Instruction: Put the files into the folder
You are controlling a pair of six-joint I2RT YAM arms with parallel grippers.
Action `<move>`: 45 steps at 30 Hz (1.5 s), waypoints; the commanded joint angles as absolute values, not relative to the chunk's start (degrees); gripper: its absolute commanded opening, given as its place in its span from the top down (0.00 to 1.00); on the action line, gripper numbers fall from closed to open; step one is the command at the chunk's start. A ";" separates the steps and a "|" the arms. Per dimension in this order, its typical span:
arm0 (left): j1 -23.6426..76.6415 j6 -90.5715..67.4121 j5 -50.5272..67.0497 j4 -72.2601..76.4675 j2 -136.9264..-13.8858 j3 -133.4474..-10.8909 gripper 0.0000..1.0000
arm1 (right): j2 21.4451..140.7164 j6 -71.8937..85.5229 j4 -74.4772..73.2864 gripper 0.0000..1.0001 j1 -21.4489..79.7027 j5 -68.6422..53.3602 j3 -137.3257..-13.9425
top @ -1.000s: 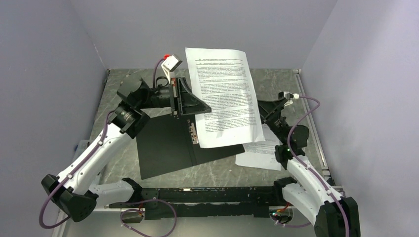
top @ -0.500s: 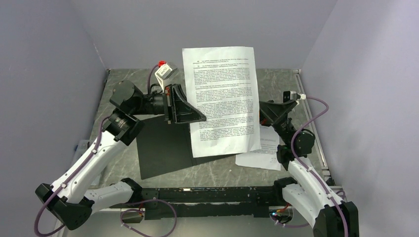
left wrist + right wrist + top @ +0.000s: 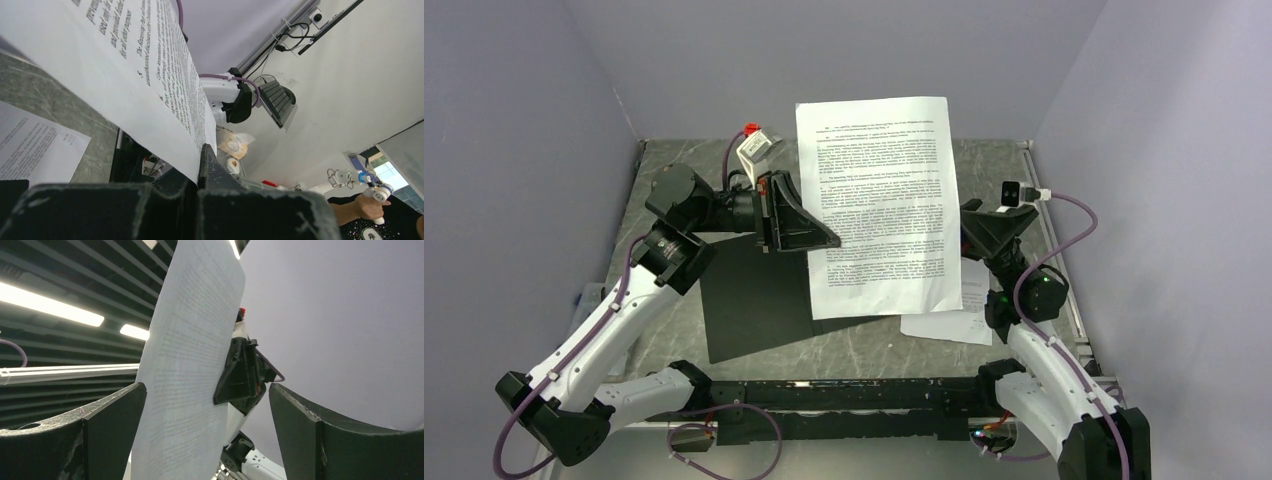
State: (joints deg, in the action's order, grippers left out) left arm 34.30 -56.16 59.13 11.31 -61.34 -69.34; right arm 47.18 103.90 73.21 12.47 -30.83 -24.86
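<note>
One of the files, a white sheet [image 3: 879, 205] of dense text, hangs upright above the table. My left gripper [image 3: 828, 238] is shut on its left edge; the left wrist view shows the sheet [image 3: 125, 75] pinched at the fingertips of that gripper [image 3: 200, 156]. The folder [image 3: 749, 300] lies open on the table, black inside up, below and left of the sheet. My right gripper [image 3: 974, 225] is open at the sheet's right edge. In the right wrist view the sheet [image 3: 190, 365] stands beyond its spread fingers [image 3: 117, 412], not yet between them. Another file [image 3: 949, 325] lies flat on the table.
Grey walls close in the marbled table [image 3: 894, 345] at the back and on both sides. A metal rail [image 3: 1049, 240] runs along its right edge. The arm bases and a black bar [image 3: 844, 395] line the near edge.
The held sheet has swung more upright and slightly right. My right gripper has risen and tilted up toward the sheet's right edge, still open. The left arm drew back a little to the left.
</note>
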 commanded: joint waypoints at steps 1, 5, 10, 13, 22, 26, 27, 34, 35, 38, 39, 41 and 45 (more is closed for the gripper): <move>34.01 -54.06 60.99 12.92 -61.09 -70.05 0.97 | 47.00 106.89 81.76 0.02 12.30 -31.18 -28.33; 34.01 -52.91 61.22 11.80 -61.00 -70.52 0.97 | 46.10 106.87 80.59 0.03 12.30 -31.92 -30.18; 34.01 -52.12 61.46 10.93 -61.21 -70.98 0.97 | 45.69 107.30 79.76 0.03 12.30 -32.78 -32.03; 34.01 -51.71 61.53 10.43 -61.24 -71.04 0.97 | 45.85 108.19 80.69 0.03 12.30 -33.19 -32.75; 34.01 -49.78 61.23 7.64 -61.52 -72.65 0.97 | 44.78 103.27 72.32 0.03 12.39 -38.81 -37.05; 34.01 -46.91 60.46 3.20 -61.35 -73.58 0.97 | 41.35 90.56 51.02 0.04 12.72 -43.94 -42.26; 34.01 -46.05 60.24 2.07 -61.35 -73.86 0.97 | 41.02 88.98 48.46 0.04 12.69 -44.88 -43.10; 34.01 -38.97 58.22 -8.77 -61.30 -75.37 0.97 | 41.30 75.45 24.76 0.15 12.81 -52.09 -52.42; 34.01 -38.17 57.83 -9.83 -61.16 -75.49 0.97 | 41.10 71.91 19.52 0.17 12.81 -52.45 -54.51; 34.01 -36.99 57.43 -11.88 -61.09 -75.50 0.97 | 41.23 64.27 8.66 0.21 12.76 -53.93 -58.60; 34.01 -36.69 57.28 -12.39 -61.08 -75.50 0.97 | 41.57 62.24 6.25 0.23 12.78 -54.71 -59.58; 34.01 -36.64 57.22 -12.76 -61.16 -75.44 0.97 | 41.85 59.45 2.11 0.27 12.77 -55.28 -60.77; 34.01 -36.40 56.75 -13.24 -60.96 -75.56 0.97 | 42.27 54.62 -5.58 0.34 12.83 -55.61 -61.62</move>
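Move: The right hand, empty and open, goes for the files' right edge, about 3 cm to its left, 4 cm back and 3 cm higher; the left gripper holding the files' other side is some 22 cm left, 6 cm back and 3 cm higher. The folder's middle lies roughly 8 cm ahead, 25 cm left and 42 cm below; the loose sheet 9 cm ahead, 6 cm right, as low. From the left hand the folder is about 13 cm ahead, 5 cm left and 45 cm down. Back and up by about 5 cm each, the right hand first draws clear of the files' underside, then swings left some 3 cm and sinks a little, its fingertips tipping about 35 degrees down towards level to straddle the right edge while starting to close. The left hand keeps its pinch on the files and lowers them about 4 cm, mostly late, tilting slightly. ##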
